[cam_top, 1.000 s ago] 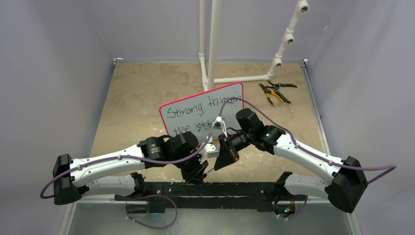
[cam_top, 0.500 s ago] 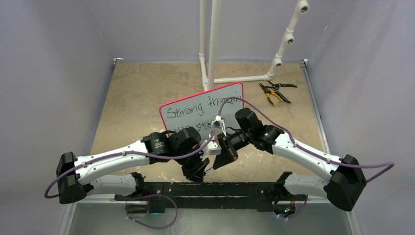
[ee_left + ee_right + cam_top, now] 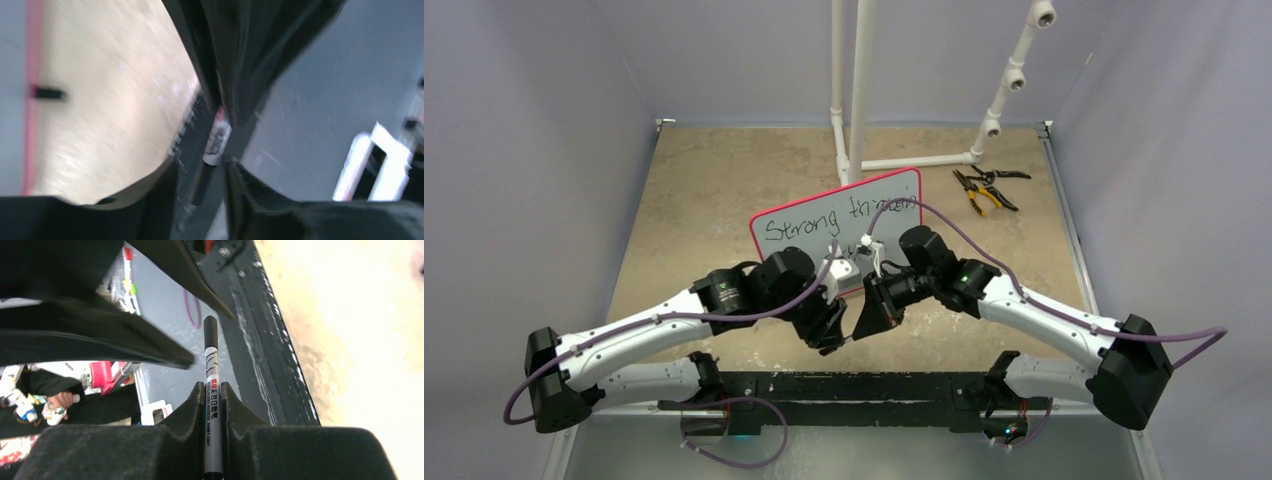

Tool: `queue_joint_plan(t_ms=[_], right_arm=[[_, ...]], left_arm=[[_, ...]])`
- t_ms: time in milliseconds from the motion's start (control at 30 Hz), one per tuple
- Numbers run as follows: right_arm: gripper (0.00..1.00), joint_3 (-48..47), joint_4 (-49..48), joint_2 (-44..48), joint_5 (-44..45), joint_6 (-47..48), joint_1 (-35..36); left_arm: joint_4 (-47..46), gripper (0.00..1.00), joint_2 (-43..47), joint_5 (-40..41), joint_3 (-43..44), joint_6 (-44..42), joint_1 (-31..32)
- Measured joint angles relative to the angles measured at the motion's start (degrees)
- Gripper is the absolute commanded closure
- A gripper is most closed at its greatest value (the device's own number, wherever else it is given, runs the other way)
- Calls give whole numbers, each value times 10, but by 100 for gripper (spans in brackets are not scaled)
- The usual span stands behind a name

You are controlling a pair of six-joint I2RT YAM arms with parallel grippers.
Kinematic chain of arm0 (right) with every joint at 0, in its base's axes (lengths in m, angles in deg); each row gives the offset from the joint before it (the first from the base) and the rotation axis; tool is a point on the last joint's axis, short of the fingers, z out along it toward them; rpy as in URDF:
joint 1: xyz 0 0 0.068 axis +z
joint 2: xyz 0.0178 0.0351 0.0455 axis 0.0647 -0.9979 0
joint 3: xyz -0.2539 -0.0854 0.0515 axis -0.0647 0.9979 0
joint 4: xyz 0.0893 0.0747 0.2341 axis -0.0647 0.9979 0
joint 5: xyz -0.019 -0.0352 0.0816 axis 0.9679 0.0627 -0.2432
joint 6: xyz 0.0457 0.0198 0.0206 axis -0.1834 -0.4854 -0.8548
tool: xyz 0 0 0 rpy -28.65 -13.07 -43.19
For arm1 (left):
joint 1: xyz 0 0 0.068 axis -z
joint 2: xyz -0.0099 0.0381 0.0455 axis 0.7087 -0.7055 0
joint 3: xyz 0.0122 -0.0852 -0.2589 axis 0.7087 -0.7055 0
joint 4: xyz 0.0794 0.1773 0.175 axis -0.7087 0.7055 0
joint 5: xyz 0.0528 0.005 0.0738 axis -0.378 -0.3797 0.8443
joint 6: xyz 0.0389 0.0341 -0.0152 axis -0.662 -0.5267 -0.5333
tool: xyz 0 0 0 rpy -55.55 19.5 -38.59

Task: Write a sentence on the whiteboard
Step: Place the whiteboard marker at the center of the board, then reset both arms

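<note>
The whiteboard (image 3: 824, 222) with its red border stands at mid-table. Of the sentence (image 3: 809, 220), the top line "Strong through" shows and the arms hide most of the second line. My right gripper (image 3: 212, 387) is shut on a grey whiteboard marker (image 3: 213, 410), whose black cap (image 3: 210, 332) points away from it. In the top view, the right gripper (image 3: 862, 322) faces my left gripper (image 3: 829, 336) just in front of the board. The left wrist view is blurred. There the left gripper (image 3: 200, 167) stands open around the marker's capped end (image 3: 202, 182), with a gap on either side.
Yellow-handled pliers (image 3: 977, 197) and black cutters (image 3: 999, 175) lie at the back right. A white pipe frame (image 3: 860, 90) rises behind the board. A black rail (image 3: 854, 385) runs along the near edge. The board's red edge (image 3: 31, 75) and one black foot (image 3: 47, 93) show in the left wrist view.
My left gripper has opened its jaws around the marker's cap, and the left arm has moved forward toward the board. The right gripper has moved slightly down, still holding the marker.
</note>
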Motion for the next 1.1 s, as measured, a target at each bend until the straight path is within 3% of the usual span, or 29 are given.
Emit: queue_joint_plan(t_ms=[133, 233, 333, 467, 633, 667, 967, 1100], right_arm=[[100, 34, 11, 0, 60, -25, 3], [100, 45, 26, 0, 104, -35, -11], [91, 45, 36, 0, 150, -40, -25], [48, 45, 50, -1, 216, -49, -40], [16, 45, 79, -6, 291, -60, -50], [3, 45, 85, -6, 305, -63, -52], [1, -35, 175, 32, 435, -61, -86], [1, -111, 189, 52, 462, -31, -161]], left_arm=[[-58, 35, 36, 66, 5, 15, -19], [-64, 31, 40, 97, 21, 21, -19], [-63, 29, 26, 118, 43, 28, -19], [-60, 26, -10, 141, 96, 31, -27], [-59, 26, -71, 141, 191, 30, -67], [-59, 26, -84, 138, 212, 30, -82], [-56, 25, -156, 113, 367, 31, -248], [-47, 24, -181, 121, 422, 32, -318]])
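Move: The right gripper still holds the capped marker, whose cap points towards the left gripper. The bare table spot for it lies about 7 cm ahead, 6 cm to the right and 10 cm below the right hand. From that hand the propped whiteboard's middle is some 21 cm ahead, 5 cm left and 3 cm lower. The marker's middle lies about 6 cm right of the left hand, 2 cm ahead and level with it. Lower the right gripper about 9 cm while easing it forward and right, turning it clockwise and tipping its fingers down; open wide to let go of the marker on the table before the whiteboard, then lift away forward and right. Meanwhile open the left gripper further and draw it forward and up, some 27 and 22 cm, past the whiteboard, swinging counter-clockwise. ##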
